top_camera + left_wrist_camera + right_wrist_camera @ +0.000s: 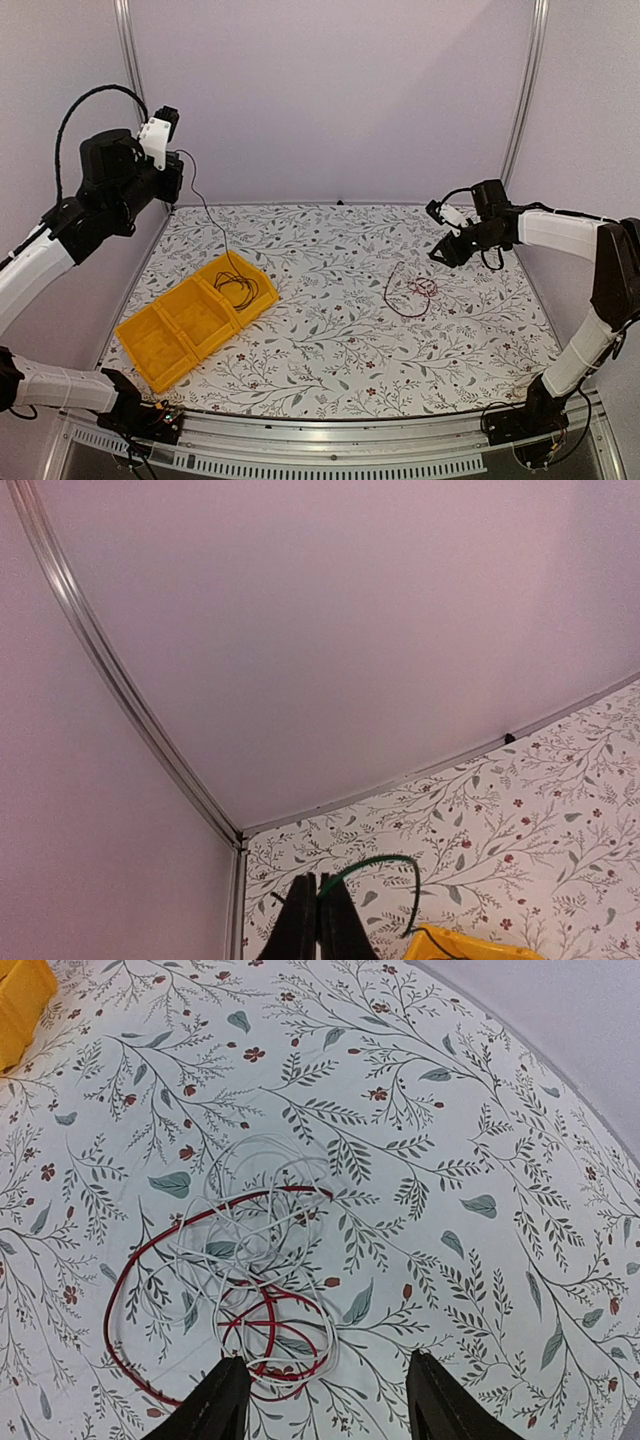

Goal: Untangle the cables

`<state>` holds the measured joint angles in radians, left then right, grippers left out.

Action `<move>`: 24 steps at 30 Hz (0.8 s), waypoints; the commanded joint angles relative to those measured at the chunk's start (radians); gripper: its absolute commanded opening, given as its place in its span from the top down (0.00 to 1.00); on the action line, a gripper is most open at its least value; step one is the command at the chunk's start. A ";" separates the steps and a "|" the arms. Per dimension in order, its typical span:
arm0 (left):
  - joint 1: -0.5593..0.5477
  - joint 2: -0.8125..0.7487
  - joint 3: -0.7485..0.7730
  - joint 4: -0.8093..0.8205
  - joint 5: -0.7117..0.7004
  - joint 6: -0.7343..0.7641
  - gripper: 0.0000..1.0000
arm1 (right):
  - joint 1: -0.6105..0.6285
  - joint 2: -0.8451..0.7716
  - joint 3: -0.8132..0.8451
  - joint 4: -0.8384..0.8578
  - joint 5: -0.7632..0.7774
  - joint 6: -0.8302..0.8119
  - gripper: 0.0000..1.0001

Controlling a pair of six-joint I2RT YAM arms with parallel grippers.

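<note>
My left gripper point(176, 160) is raised high by the left wall. It is shut on a thin dark cable point(205, 205), whose end sticks out between the closed fingers point(300, 920). From there the cable arcs point(390, 859) down into the yellow bin point(165, 340), where the rest lies as a loose black coil point(238, 285). A tangle of red and white cables point(412, 291) lies on the floral mat at centre right. In the right wrist view the red loop point(125, 1270) and white strands point(250, 1150) interlace. My right gripper point(442, 250) hovers open over this tangle, empty point(325, 1400).
The yellow bin point(460, 947) has three compartments and sits angled at the left of the mat; its corner shows in the right wrist view point(20, 1000). Pale walls with metal posts point(125, 50) enclose the mat. A thick black arm cable point(90, 95) loops above my left arm.
</note>
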<state>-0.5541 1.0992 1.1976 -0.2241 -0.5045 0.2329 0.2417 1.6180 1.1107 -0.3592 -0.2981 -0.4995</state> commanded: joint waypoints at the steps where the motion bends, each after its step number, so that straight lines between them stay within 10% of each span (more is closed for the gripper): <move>1: 0.051 -0.082 -0.048 -0.025 -0.007 -0.044 1.00 | -0.005 0.021 -0.003 -0.018 -0.016 -0.014 0.42; 24: 0.114 0.133 -0.183 -0.219 0.105 -0.182 1.00 | -0.004 0.036 0.002 -0.035 -0.032 -0.025 0.43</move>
<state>-0.4648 1.1881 1.0172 -0.4656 -0.3874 0.0849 0.2417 1.6421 1.1107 -0.3855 -0.3145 -0.5148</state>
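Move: Up high with the dark cable in its shut fingers, the left hand has the yellow tray's far compartment about 8 cm to its right, 10 cm ahead and some 37 cm below. The middle compartment is almost directly underneath, about 4 cm back, and the near one roughly 16 cm back and 9 cm left. From the right hand, the far compartment lies some 58 cm left, 4 cm ahead and about 10 cm lower. Lowering the dark cable towards the tray's far compartment, the left hand first shifts a few centimetres left and slightly back at nearly the same height, then sinks quickly, about 17 cm in all, easing forward again and tipping its fingers down by some 25 degrees. The shut fingers keep their pinch on the cable throughout and stay above the tray. ##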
